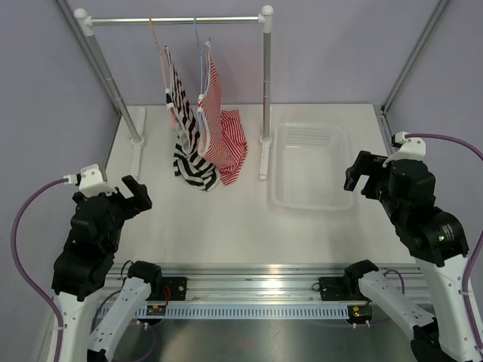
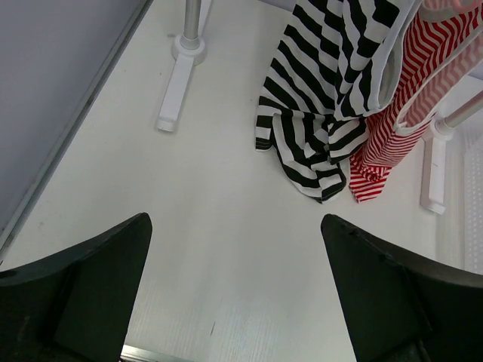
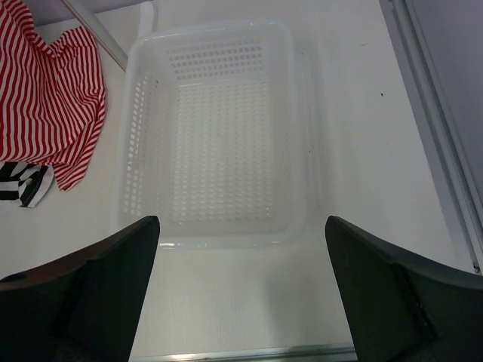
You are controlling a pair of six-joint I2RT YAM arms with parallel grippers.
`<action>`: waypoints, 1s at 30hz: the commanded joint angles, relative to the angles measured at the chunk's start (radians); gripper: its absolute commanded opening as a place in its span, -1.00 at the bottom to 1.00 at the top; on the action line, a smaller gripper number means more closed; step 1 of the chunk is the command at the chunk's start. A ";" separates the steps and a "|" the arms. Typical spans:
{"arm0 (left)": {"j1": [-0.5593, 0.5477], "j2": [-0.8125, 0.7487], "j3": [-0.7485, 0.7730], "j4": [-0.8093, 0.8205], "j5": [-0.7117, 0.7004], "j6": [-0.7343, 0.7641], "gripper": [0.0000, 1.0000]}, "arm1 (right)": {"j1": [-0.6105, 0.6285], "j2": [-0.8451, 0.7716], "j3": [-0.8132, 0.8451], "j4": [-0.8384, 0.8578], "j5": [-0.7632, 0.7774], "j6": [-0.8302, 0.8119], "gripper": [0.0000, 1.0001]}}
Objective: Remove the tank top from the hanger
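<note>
The red-and-white striped tank top hangs on the light-blue hanger from the rail at the back, its hem resting on the table. It also shows in the left wrist view and the right wrist view. My left gripper is open and empty at the near left, well short of the clothes; its fingers frame bare table. My right gripper is open and empty at the right, above the near edge of the basket.
A black-and-white wide-striped top hangs on a pink hanger just left of the tank top. The rack's rail stands on two posts with white feet. A clear plastic basket sits right of the rack.
</note>
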 commanded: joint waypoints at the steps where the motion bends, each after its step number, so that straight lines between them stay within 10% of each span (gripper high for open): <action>1: -0.002 0.013 0.056 0.052 0.032 -0.012 0.98 | -0.004 -0.024 -0.024 0.102 -0.019 0.003 0.99; 15: -0.014 0.514 0.672 0.022 0.363 -0.013 0.98 | -0.004 0.000 -0.079 0.197 -0.178 0.051 0.99; 23: -0.192 0.974 1.161 0.015 0.278 0.111 0.98 | -0.004 -0.055 -0.125 0.217 -0.239 0.054 0.99; 30: -0.194 1.191 1.254 0.118 0.172 0.182 0.95 | -0.004 -0.099 -0.162 0.238 -0.325 0.063 0.99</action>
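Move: The red-striped tank top, draped on the blue hanger, lies about 28 cm ahead of the left hand and 20 cm to its right, its middle roughly level with it. The blue hanger's middle is some 12 cm above the hand, 28 ahead and 17 to its right; the black-striped tank top hangs about 27 ahead and 12 to the right. From the right hand the red-striped top is about 27 cm ahead, 38 to the left and a little lower. Up first, by some 20 cm, the left hand then arcs forward and to its right towards the blue hanger with the red-striped top, sinking about 5 cm at the end; it swings clockwise about 25 degrees, with the fingers staying wide open. The right hand, also open, drifts about 5 cm left towards the tops, rolling its left side up and turning slightly counter-clockwise. ##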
